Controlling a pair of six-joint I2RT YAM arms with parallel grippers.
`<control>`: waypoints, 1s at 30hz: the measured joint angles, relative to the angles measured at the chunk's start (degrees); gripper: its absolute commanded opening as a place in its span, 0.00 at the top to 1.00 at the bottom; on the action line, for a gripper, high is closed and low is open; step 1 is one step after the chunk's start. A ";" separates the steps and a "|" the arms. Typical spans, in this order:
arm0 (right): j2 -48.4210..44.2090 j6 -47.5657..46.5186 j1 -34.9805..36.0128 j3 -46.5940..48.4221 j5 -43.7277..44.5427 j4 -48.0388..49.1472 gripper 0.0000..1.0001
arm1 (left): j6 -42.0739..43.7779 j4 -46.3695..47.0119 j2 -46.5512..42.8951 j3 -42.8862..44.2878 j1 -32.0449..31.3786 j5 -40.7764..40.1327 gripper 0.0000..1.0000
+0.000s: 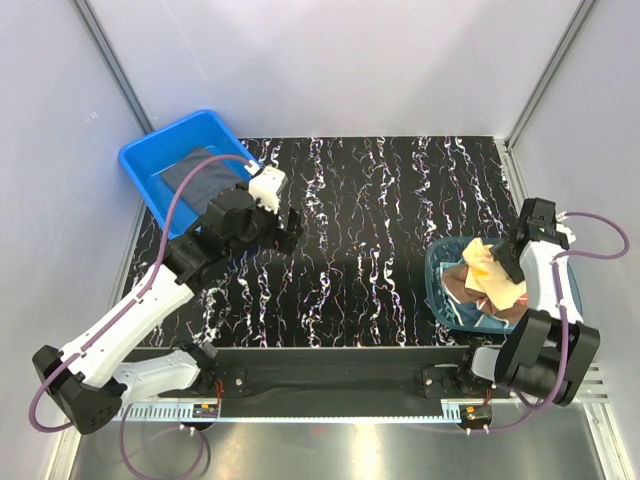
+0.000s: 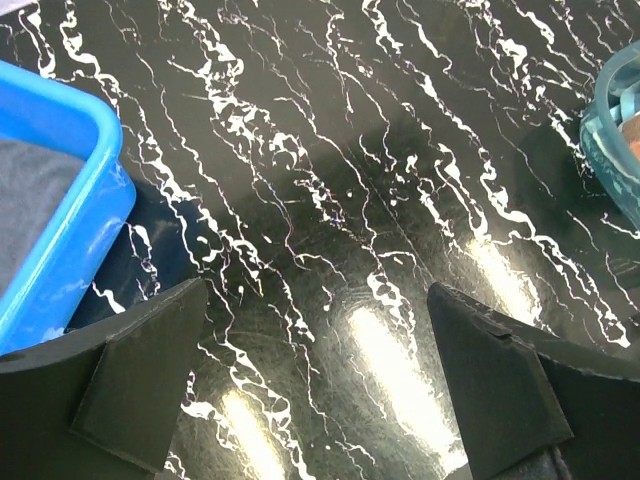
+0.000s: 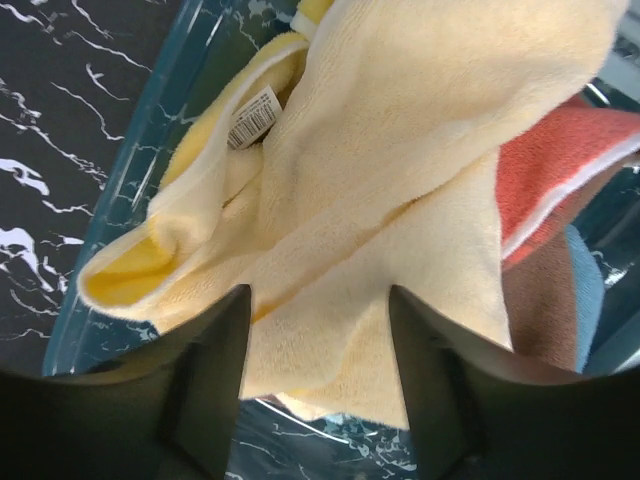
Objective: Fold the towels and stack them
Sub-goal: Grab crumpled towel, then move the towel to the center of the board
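Note:
A yellow towel (image 1: 488,268) (image 3: 400,180) lies crumpled on top of a pile in the translucent teal bowl (image 1: 436,290) at the right. Under it are a brown towel (image 1: 462,283) with a red face (image 3: 560,160) and a strip of light blue cloth (image 3: 586,290). My right gripper (image 1: 512,262) (image 3: 318,300) hovers over the bowl with its jaws apart; the yellow towel lies between the fingers, loose. A dark grey towel (image 1: 195,175) (image 2: 25,190) lies flat in the blue tub (image 1: 140,165). My left gripper (image 1: 290,228) (image 2: 316,290) stands wide open over bare table, holding nothing.
The blue tub (image 2: 75,200) sits at the back left corner, just left of my left fingers. The teal bowl's rim (image 2: 612,150) (image 3: 130,190) sits near the table's right edge. Black marbled tabletop (image 1: 370,230) lies between them. White walls enclose the table.

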 measured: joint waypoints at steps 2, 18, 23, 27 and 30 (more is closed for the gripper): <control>1.66 0.61 0.00 -1.11 -0.50 1.77 0.51 | -0.02 0.09 -0.02 -0.07 0.00 0.07 0.01; 0.57 -4.61 -1.33 11.37 -10.73 1.09 1.00 | 0.11 0.07 0.59 -0.07 0.00 -0.79 0.02; 0.66 -7.72 3.74 33.55 -25.49 1.79 1.00 | -1.75 0.33 0.42 0.66 0.00 -1.49 0.01; 2.56 -9.49 15.58 46.18 -33.83 2.12 1.00 | -3.80 -0.22 0.52 3.85 0.00 -3.65 0.01; 3.04 -9.46 23.21 43.87 -38.07 3.91 0.98 | -4.50 -1.79 0.96 7.41 0.02 -7.13 0.01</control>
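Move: The crumpled yellow towel tops the pile in the teal basket, its middle some 4 cm below my half-open right hand, about 4 cm left and 2 cm back. The red towel lies about 6 cm back of this hand, 1 cm left and 7 cm down; the brown towel shows about 11 cm left, 5 cm back and 7 cm down. From my left hand the yellow towel is some 44 cm right, 5 cm back and 20 cm lower. With my right hand I dip about 2 cm into the yellow towel, shut the fingers on a fold near its right side, then whip it up out of the basket, some 30 cm above the start, going slightly forward and then swinging 22 cm left while the fingers tip up and turn counter-clockwise. Late on, my left hand, still wide open, rises about 5 cm. ##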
